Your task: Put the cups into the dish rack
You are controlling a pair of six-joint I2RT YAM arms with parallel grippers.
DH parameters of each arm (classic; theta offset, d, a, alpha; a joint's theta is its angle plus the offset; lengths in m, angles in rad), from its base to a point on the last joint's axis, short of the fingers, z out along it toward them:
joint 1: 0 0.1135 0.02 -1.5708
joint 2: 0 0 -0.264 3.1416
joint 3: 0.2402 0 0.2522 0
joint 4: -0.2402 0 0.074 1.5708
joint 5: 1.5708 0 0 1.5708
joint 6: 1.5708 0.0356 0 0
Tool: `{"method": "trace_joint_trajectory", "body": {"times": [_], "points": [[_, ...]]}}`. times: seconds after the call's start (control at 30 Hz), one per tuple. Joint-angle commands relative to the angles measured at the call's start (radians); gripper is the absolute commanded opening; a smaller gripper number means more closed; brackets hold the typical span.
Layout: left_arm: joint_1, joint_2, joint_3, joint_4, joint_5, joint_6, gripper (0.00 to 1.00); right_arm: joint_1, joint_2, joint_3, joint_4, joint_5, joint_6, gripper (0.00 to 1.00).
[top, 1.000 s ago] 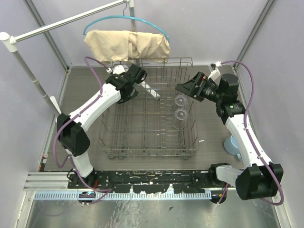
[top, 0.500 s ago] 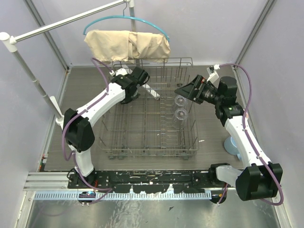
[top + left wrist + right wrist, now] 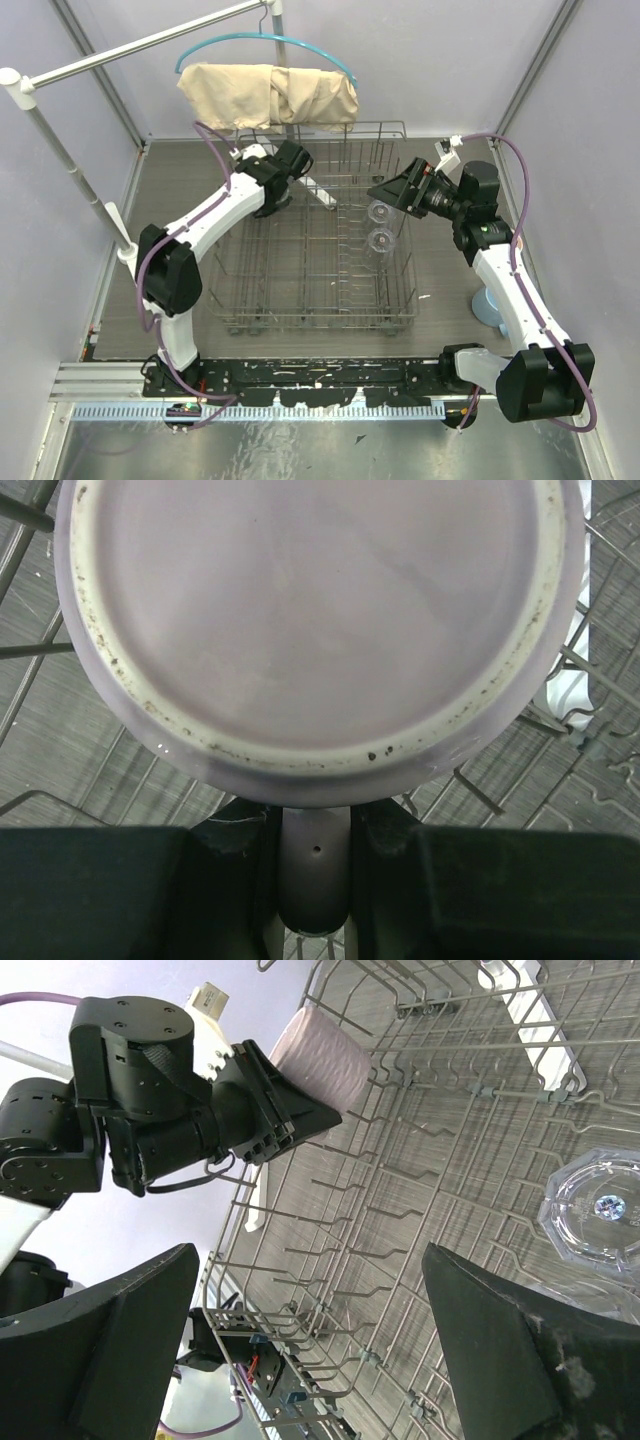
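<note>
The grey wire dish rack (image 3: 315, 322) stands mid-table. My left gripper (image 3: 288, 166) hovers over its back left corner, shut on the handle (image 3: 315, 870) of the mauve-pink mug (image 3: 320, 630), whose base fills the left wrist view. The right wrist view shows the mug (image 3: 320, 1060) just above the rack's rim. Two clear tumblers (image 3: 380, 212) (image 3: 380, 241) sit upside down in the rack's right side; one shows in the right wrist view (image 3: 600, 1205). My right gripper (image 3: 392, 190) is open and empty above them. The light blue mug (image 3: 488, 305) stands on the table at right. The peach-orange mug is out of view.
A beige cloth (image 3: 268, 95) on a teal hanger hangs over the rack's back edge. A white pole (image 3: 60, 170) slants at the left. A white piece (image 3: 322, 197) lies in the rack's back part. Upright tines (image 3: 400, 1210) fill the rack floor.
My left arm has swung its elbow inward and the gripper with the mug has shifted slightly right. My right gripper has sunk a little towards the front.
</note>
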Motion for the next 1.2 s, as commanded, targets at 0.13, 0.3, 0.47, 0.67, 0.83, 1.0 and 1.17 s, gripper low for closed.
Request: {"method": "trace_joint_trajectory", "body": {"times": [0.13, 0.3, 0.47, 0.67, 0.83, 1.0, 1.17], "points": [[0.006, 0.027, 0.016, 0.057, -0.064, -0.004, 0.00, -0.004, 0.004, 0.002, 0.068, -0.023, -0.001, 1.00], [0.006, 0.019, -0.019, 0.069, -0.061, -0.016, 0.00, -0.004, 0.009, 0.001, 0.071, -0.024, -0.003, 1.00], [0.007, 0.019, -0.046, 0.083, -0.059, -0.017, 0.00, -0.004, 0.017, 0.000, 0.075, -0.029, 0.000, 1.00], [-0.002, 0.033, -0.073, 0.106, -0.061, -0.032, 0.00, -0.004, 0.022, -0.006, 0.084, -0.035, 0.011, 1.00], [-0.014, 0.056, -0.068, 0.093, -0.070, -0.057, 0.00, -0.004, 0.026, -0.009, 0.085, -0.037, 0.011, 1.00], [-0.020, 0.062, -0.087, 0.097, -0.068, -0.071, 0.00, -0.004, 0.035, -0.006, 0.090, -0.042, 0.013, 1.00], [-0.029, 0.047, -0.070, 0.106, -0.093, -0.027, 0.00, -0.004, 0.041, -0.004, 0.091, -0.042, 0.014, 1.00]]}}
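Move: The pink mug, held bottom up by its handle in the left hand, is bound for the left rear part of the dish rack, some 9 cm below that hand and about 3 cm ahead, 1 cm left. The white bar under the wires lies about 7 cm ahead, 5 cm right and 15 cm below; the farther upturned glass is some 24 cm right, 4 cm back. From the idle right hand, that rack spot lies about 25 cm left, 9 cm ahead and 23 cm lower. The pink mug, still pinched by its handle, is lowered about 5 cm towards the left rear part of the rack by the left hand. The hand sinks almost straight down, slowing briefly twice on the way, with its grip unchanged and the wrist tipping only a few degrees. ##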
